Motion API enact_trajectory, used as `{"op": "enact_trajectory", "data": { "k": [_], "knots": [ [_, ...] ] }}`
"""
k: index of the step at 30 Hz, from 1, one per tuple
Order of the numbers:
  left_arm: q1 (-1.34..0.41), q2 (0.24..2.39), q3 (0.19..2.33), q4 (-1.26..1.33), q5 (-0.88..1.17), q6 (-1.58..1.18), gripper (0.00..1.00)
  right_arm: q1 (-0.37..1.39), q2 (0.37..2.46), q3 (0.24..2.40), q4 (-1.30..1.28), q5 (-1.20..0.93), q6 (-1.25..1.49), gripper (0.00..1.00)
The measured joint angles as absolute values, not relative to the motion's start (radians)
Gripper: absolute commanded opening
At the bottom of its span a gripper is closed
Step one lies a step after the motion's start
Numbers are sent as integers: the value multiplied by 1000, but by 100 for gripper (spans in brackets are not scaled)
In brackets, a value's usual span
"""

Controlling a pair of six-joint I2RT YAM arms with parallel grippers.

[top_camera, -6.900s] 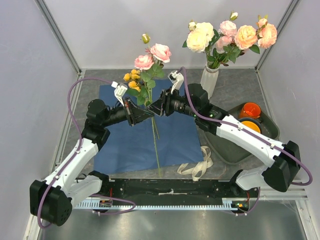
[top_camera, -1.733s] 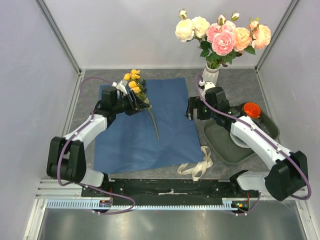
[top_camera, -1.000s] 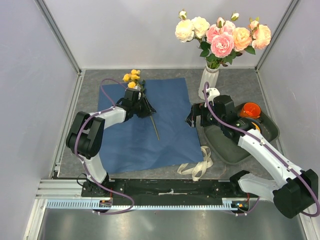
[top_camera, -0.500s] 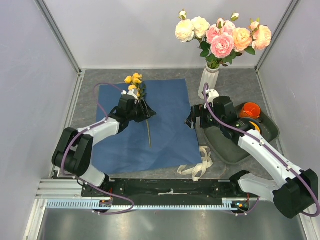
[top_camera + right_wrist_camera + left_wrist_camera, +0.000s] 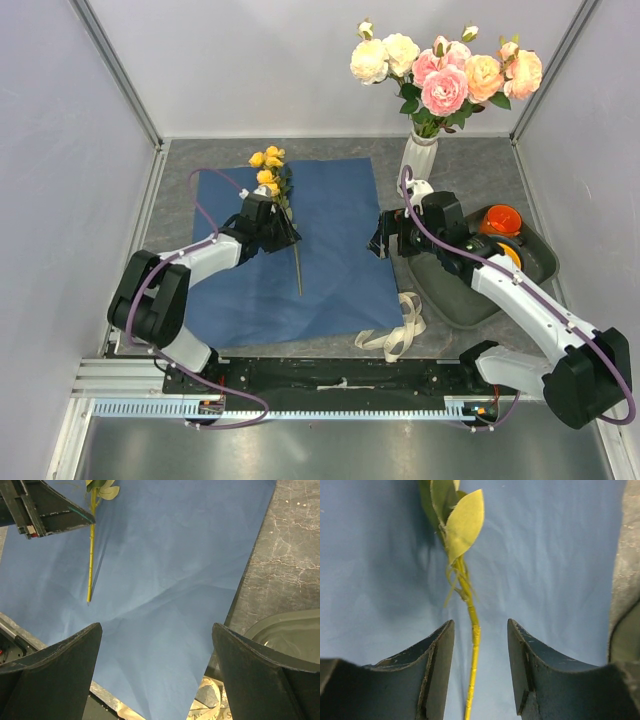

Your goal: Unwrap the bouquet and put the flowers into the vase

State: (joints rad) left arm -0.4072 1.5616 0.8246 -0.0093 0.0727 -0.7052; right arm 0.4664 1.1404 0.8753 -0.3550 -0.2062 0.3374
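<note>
A yellow-headed flower (image 5: 268,168) lies on the unfolded blue paper (image 5: 335,255), its green stem (image 5: 297,265) pointing toward the near edge. My left gripper (image 5: 283,232) hangs over the stem just below the leaves. In the left wrist view the stem (image 5: 475,640) runs between the open fingers (image 5: 437,665) without touching either, below a leaf (image 5: 464,522). My right gripper (image 5: 382,240) is open and empty over the paper's right edge (image 5: 165,555). The white ribbed vase (image 5: 418,160) at the back holds pink, cream and peach roses (image 5: 440,70).
A cream ribbon (image 5: 400,325) lies loose off the paper's near right corner. A dark grey tray (image 5: 450,295) with an orange cup (image 5: 500,220) sits at the right, under the right arm. Grey walls close in the table on three sides.
The left gripper has swung and come far down, and its jaws have opened. The stem has turned from slanting right to pointing straight at the near edge. The right arm has moved down and to the right.
</note>
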Motion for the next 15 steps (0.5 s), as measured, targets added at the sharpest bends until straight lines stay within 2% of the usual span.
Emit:
{"op": "enact_trajectory", "data": {
  "k": [3,7,12,14,15],
  "knots": [
    [-409,1586,825,-30,60,-705,50,466,1142,875,-354,-209,337,98],
    [-420,1623,825,-32,59,-703,37,466,1145,875,-352,-210,338,98],
    [-428,1657,825,-31,65,-698,15,466,1150,875,-352,-213,345,98],
    [-428,1660,825,-31,73,-692,2,466,1150,875,-352,-213,346,98],
    [-428,1660,826,-31,78,-690,2,466,1150,875,-352,-213,346,98]
  ]
}}
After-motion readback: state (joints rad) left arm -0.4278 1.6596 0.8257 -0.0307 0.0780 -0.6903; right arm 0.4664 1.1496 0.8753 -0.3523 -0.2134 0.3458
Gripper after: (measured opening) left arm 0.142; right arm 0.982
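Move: The yellow rose stem lies on the blue wrap some 5 cm below the half-open left fingers and about 1 cm back, running between them with no sideways offset. Its blossoms lie about 16 cm ahead and 5 cm to the left, its cut end roughly 12 cm back and 1 cm right. The vase stands some 12 cm ahead and 23 cm right. From the idle right hand, the stem's grasp point is about 6 cm ahead, 15 cm left and 15 cm down. The left hand sinks about 4 cm onto the yellow rose stem, easing back about 1.5 cm towards its own base and tipping its fingers some 5 degrees further down. Late in the descent the half-open fingers begin to close, and they go on closing as the hand levels off low over the blue wrap, pinching the bare stem just below the leaves between the fingertips. ##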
